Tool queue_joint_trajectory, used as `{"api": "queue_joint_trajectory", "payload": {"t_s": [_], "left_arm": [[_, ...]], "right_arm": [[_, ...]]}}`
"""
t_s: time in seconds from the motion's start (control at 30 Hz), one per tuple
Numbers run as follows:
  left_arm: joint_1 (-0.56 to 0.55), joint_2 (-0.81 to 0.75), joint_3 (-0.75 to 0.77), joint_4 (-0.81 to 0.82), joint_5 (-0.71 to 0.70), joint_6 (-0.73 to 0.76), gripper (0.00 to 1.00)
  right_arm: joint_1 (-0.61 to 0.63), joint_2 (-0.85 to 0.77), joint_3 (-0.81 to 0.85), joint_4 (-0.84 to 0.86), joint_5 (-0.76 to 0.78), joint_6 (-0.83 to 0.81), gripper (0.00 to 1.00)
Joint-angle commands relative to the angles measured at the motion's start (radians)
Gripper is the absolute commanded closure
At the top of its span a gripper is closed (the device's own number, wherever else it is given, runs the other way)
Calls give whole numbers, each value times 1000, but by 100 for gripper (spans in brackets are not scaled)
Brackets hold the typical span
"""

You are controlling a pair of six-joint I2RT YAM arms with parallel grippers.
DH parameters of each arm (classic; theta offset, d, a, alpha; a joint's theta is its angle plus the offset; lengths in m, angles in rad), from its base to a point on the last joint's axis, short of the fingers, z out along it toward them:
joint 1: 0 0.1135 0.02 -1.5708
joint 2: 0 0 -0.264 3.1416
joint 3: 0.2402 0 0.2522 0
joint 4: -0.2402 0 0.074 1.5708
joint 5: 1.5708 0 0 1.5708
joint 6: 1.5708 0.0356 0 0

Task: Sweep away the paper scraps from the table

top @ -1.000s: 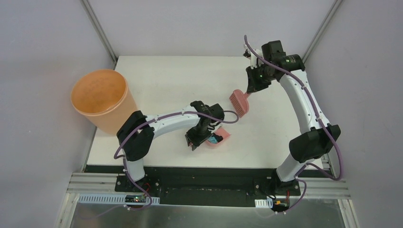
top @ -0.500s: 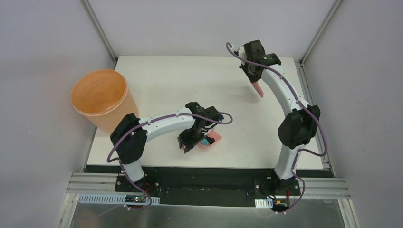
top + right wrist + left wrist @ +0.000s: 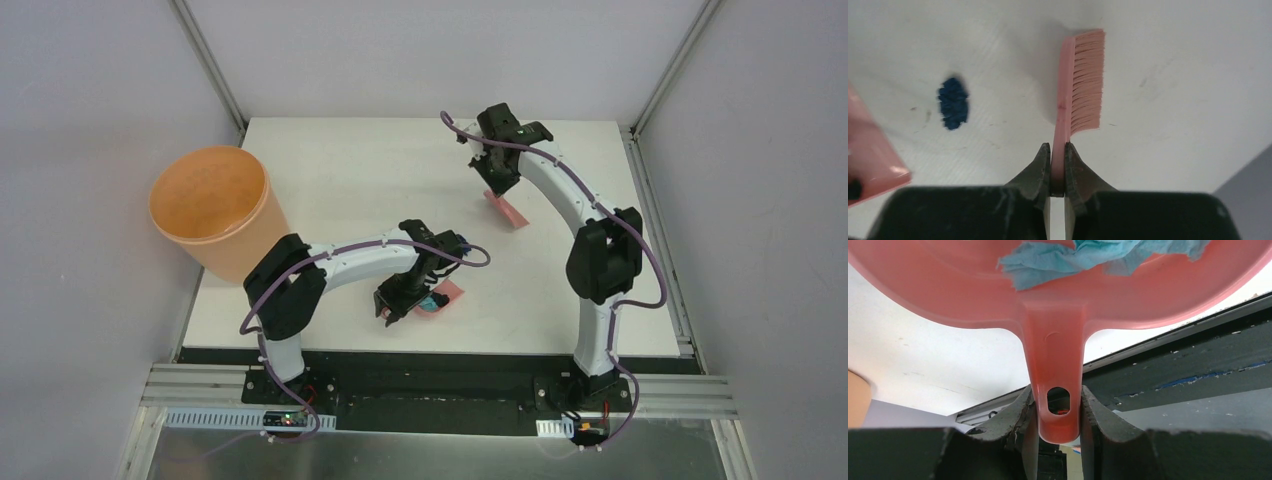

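My left gripper (image 3: 1057, 396) is shut on the handle of the pink dustpan (image 3: 1058, 305), which sits near the table's front edge (image 3: 447, 291). A teal paper scrap (image 3: 1083, 257) lies inside the pan and also shows from above (image 3: 431, 300). My right gripper (image 3: 1058, 148) is shut on the thin handle of the pink hand brush (image 3: 1083, 80), whose bristles point right. From above, the brush (image 3: 506, 209) hangs below the right gripper (image 3: 496, 182) at the back middle of the table (image 3: 340, 180). A dark blue paper scrap (image 3: 953, 102) lies on the white top, left of the brush.
A big orange bucket (image 3: 211, 205) stands at the table's left edge. A pink flat corner (image 3: 870, 160) shows at the left edge of the right wrist view. The black front edge (image 3: 1178, 375) runs just behind the dustpan handle. Grey walls enclose the table.
The right arm has come down and slightly left at the back middle, carrying the brush. The left gripper and dustpan have shifted slightly left and nearer.
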Motion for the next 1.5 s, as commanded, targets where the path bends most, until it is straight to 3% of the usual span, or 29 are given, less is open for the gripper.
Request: {"api": "queue_joint_trajectory", "payload": {"t_s": [0.0,0.27,0.5,0.63,0.83,1.07,1.2,1.33,1.47], "left_arm": [[5,29,26,35,-1,32,100],[6,125,62,74,10,54,100],[5,89,55,94,-8,39,100],[6,30,27,125,12,41,100],[5,3,-1,129,-8,37,100],[-14,-19,3,120,18,33,100],[-42,-5,46,65,42,53,100],[-63,20,78,9,55,66,100],[-77,43,92,-7,68,74,100]], "right_arm": [[36,-85,-43,-103,-435,131,100],[66,-281,-225,-150,-746,138,100],[-1,-344,-148,-254,-707,99,100],[-125,-354,-94,-216,-597,98,100],[-199,-347,-62,-89,-148,84,100],[-204,-320,-158,195,326,-164,100],[-212,-275,-218,339,509,-281,100],[-222,-210,-212,310,521,-280,100],[-222,-167,-151,86,334,-137,100]]}}
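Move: Back and to its left lies the navy scrap for the right hand with the brush: about 3 cm back, 8 left and 13 below. The dustpan sits beyond it, some 16 cm back and 10 left of the right hand, 12 below. From the left hand, which holds the pan's handle, the navy scrap is about 18 cm forward and 16 right, 5 below; the pan's middle is 5 forward, 11 right, 4 below. Sweeping back some 15 cm and leftward 7 past the navy scrap towards the dustpan, the right hand swings the brush head ahead of it, about 30 degrees back and left, then reverses, lifting forward and far right, tilting the other way and finally dipping slightly. The left hand keeps its grip, first lowering about 3 cm, then rising again, drifting right. ##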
